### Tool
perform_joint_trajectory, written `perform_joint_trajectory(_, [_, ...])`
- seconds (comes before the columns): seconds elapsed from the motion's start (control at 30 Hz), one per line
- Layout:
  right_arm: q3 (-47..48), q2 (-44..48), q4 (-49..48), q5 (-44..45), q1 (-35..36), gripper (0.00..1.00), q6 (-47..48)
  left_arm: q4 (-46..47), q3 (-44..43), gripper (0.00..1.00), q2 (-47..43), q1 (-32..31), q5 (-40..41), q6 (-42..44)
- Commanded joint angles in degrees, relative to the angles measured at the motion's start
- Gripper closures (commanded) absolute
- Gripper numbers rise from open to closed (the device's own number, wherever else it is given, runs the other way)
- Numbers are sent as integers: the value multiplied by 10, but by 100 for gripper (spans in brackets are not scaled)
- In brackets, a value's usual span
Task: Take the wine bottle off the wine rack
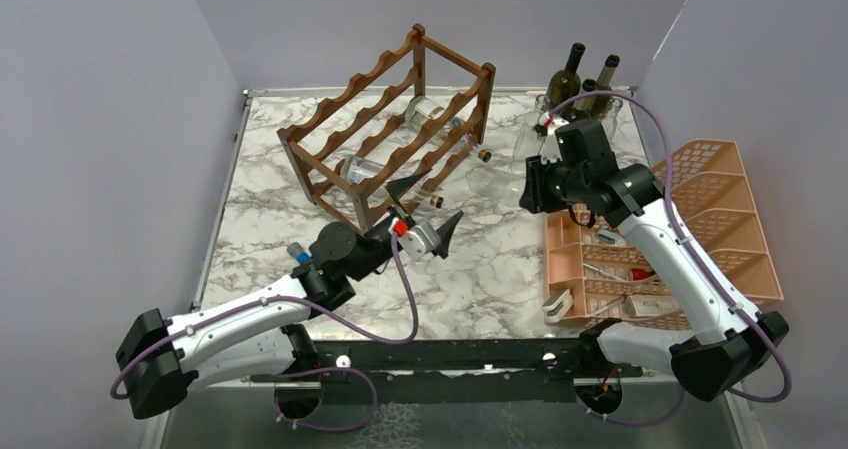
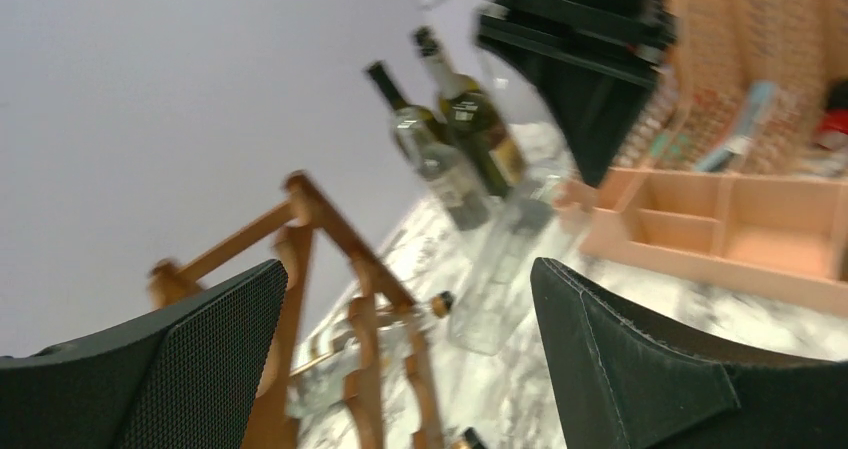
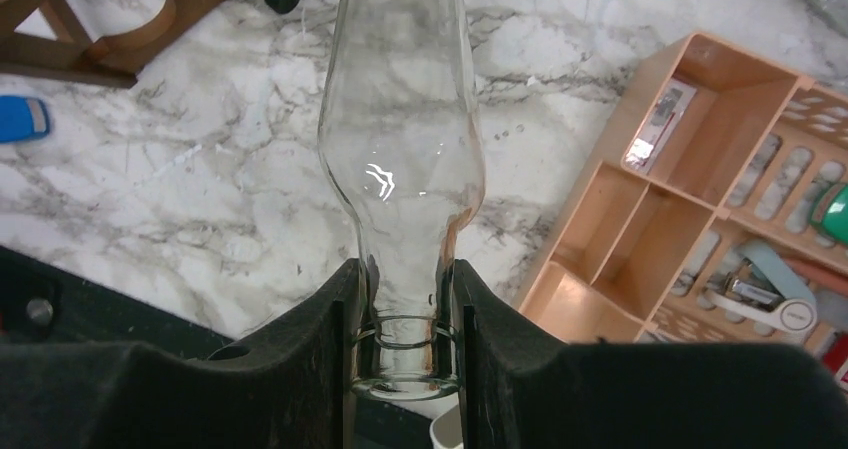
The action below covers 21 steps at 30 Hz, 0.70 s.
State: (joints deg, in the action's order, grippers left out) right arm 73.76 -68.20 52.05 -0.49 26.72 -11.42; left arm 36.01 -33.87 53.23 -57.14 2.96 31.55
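Observation:
The dark brown wine rack (image 1: 390, 119) stands at the back middle of the marble table, and clear bottles (image 1: 365, 169) lie in its tiers. My right gripper (image 3: 405, 339) is shut on the neck of a clear empty wine bottle (image 3: 400, 149). The top view shows that bottle (image 1: 492, 176) to the right of the rack, apart from it. My left gripper (image 1: 428, 205) stands open in front of the rack's near right corner, with nothing between its fingers. Its wrist view looks past the rack (image 2: 320, 229) to the held bottle (image 2: 500, 259).
Three dark bottles (image 1: 570, 74) (image 1: 603, 84) stand at the back right corner. An orange plastic organiser (image 1: 700, 219) with small items fills the right side, under the right arm. A small blue object (image 1: 300, 256) lies by the left arm. Walls close in the table.

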Motion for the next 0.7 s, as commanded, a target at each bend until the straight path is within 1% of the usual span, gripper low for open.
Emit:
perform_joint_trajectory(0.0, [34, 4, 82, -92, 1, 99, 21, -47, -9, 1, 40, -13, -165, 15])
perform_joint_trajectory(0.07, [31, 6, 105, -129, 1, 99, 36, -60, -13, 1, 68, -26, -169, 27])
perform_joint_trajectory(0.23, [12, 44, 119, -189, 1, 99, 46, -78, -25, 1, 139, -62, -125, 50])
perform_joint_trajectory(0.33, [0, 54, 117, -236, 1, 99, 55, -77, -35, 1, 177, -68, -118, 43])
perform_joint_trajectory(0.43, [-1, 58, 116, -263, 1, 99, 60, -77, -52, 1, 216, -69, -122, 31])
perform_joint_trajectory(0.53, [2, 63, 117, -288, 2, 99, 65, -77, -69, 1, 250, -70, -90, 29])
perform_joint_trajectory(0.6, [0, 67, 116, -298, 2, 99, 67, -76, -76, 4, 263, -70, -68, 36])
perform_joint_trajectory(0.67, [-2, 69, 116, -297, 2, 99, 65, -75, -79, 12, 269, -70, -61, 36])
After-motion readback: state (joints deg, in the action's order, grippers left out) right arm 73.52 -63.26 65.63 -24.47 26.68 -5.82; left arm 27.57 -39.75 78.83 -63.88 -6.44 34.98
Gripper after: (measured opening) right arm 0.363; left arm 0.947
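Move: The clear wine bottle, already hanging neck-up from the right gripper, has its middle about 12 cm to the right, 8 cm ahead and 18 cm below the left hand. The wine rack stands some 20 cm ahead of the left hand, 11 cm to its left and 18 cm lower. From the right hand, the bottle's middle is roughly 7 cm left, 5 cm ahead and 10 cm below; the standing bottles are about 20 cm ahead, 10 cm right and 8 cm below. Bring the open left gripper down about 16 cm and 10 cm to the right, easing slightly back, its fingertips dipping and swinging clockwise, until the fingers straddle the clear bottle's body. Meanwhile keep the right grip on the neck and draw the bottle back some 10 cm, turning it counter-clockwise and tipping the hand down a little. ##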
